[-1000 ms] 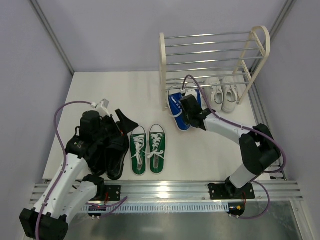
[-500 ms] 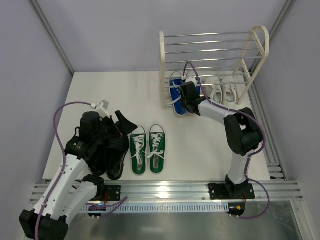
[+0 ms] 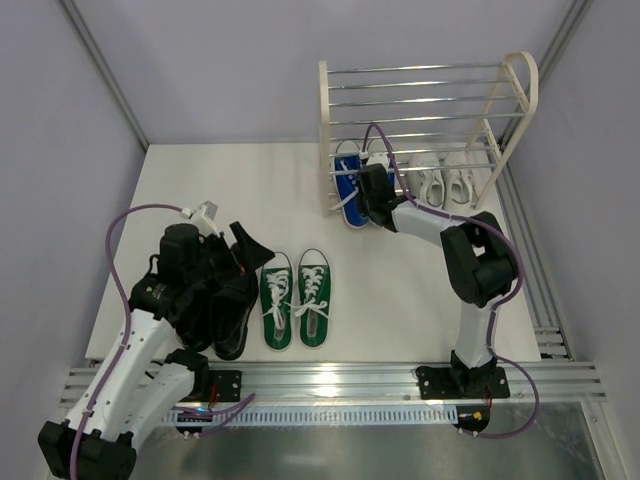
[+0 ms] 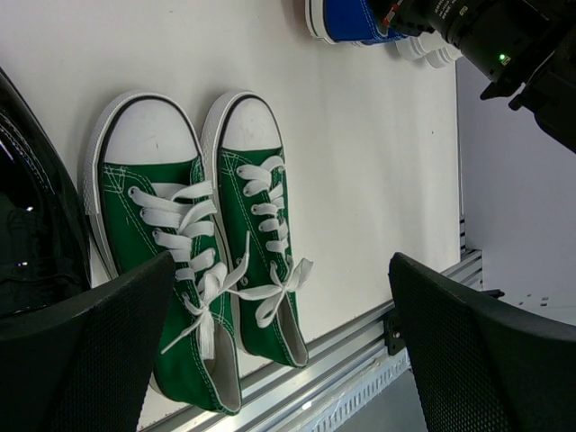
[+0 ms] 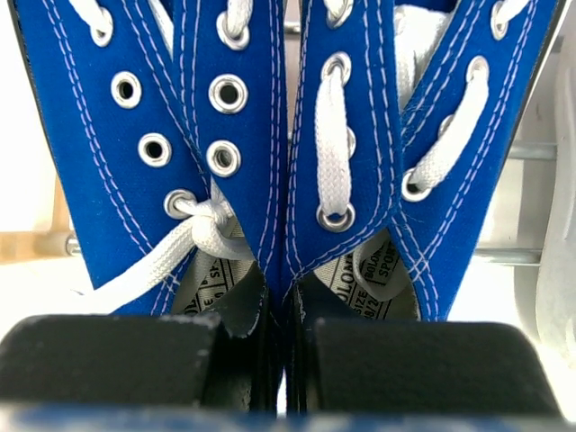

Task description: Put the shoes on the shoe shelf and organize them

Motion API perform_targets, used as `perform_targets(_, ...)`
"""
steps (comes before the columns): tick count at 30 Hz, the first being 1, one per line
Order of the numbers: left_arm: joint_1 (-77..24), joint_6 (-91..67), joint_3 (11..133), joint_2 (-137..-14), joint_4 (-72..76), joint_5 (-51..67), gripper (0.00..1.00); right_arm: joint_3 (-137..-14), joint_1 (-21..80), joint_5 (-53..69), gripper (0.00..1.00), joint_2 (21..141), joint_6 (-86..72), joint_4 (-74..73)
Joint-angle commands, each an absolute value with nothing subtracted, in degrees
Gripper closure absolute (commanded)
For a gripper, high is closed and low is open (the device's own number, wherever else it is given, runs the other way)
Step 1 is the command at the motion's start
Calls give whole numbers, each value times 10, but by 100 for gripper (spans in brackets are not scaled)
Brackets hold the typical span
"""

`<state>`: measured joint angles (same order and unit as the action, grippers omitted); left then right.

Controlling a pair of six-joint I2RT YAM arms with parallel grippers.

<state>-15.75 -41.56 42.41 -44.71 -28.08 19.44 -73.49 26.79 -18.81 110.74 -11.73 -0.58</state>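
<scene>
My right gripper point(image 3: 371, 197) is shut on the inner walls of both blue sneakers point(image 3: 349, 183), pinching them together; the right wrist view shows the pair point(image 5: 243, 135) with my right gripper point(image 5: 286, 360) closed on it. Their toes lie on the lowest rods at the left end of the shoe shelf point(image 3: 325, 120). White sneakers point(image 3: 445, 185) sit to their right on the same tier. Green sneakers point(image 3: 296, 298) and black shoes point(image 3: 230, 315) lie on the floor. My left gripper point(image 3: 236, 262) is open over the black shoes; in the left wrist view it point(image 4: 283, 306) frames the green sneakers point(image 4: 171, 234).
The shelf's upper tier point(image 3: 420, 85) holds nothing. A metal rail point(image 3: 330, 378) runs along the near edge. A purple cable point(image 3: 385, 165) loops over the right wrist by the shelf. Walls close in on both sides.
My right arm has pushed the blue sneakers away from me, from the floor in front of the shelf onto its lowest tier. The left arm has not moved.
</scene>
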Motion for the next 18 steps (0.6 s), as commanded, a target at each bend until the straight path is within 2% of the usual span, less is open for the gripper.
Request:
perform_targets(1,-160,-411,451,-441,-277,195,0,-771,268,-232,96,1089,-126,149)
perform_targets(7,-160,-410,453,-439,-282,193,0,-780,268,-240,94,1106,-138,149)
perform_targets(8,-159,-410,453,-439,-283,194,0,-775,268,-241,82,1107,-141,152)
perform_targets(10,-159,-410,453,-438,-284,193,0,-766,268,-241,68,1103,-146,163)
perform_targets(11,-159,-410,453,-439,-284,192,0,-753,269,-240,54,1100,-146,169)
perform_targets(12,-159,-410,453,-439,-284,192,0,-747,268,-239,48,1099,-148,173)
perform_targets(14,-160,-410,453,-440,-284,193,0,-733,269,-233,42,1087,-147,183)
perform_targets(18,-160,-411,450,-442,-280,195,0,-701,274,-229,36,1061,-143,206)
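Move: Between the pinching right fingers are still the inner heel walls of the blue shoes, the pair's middle some 7 cm ahead, straight on and about 3 cm lower, already over the shelf's lower bars. The shelf's left side frame stands about 12 cm to the left and 4 cm ahead, rising above the hand; the white shoes' middle is roughly 19 cm right, 6 cm ahead. From the left hand the blue pair lies around 25 cm ahead, 28 cm right, 15 cm lower. Easing the held blue pair forward into the shelf's left end, the right hand goes about 2 cm farther out. Partway through, the fingers, one in each shoe's opening, spread from nearly shut to over half open and let go of the two inner walls, while the fingertips tilt up some 5 degrees or more. ##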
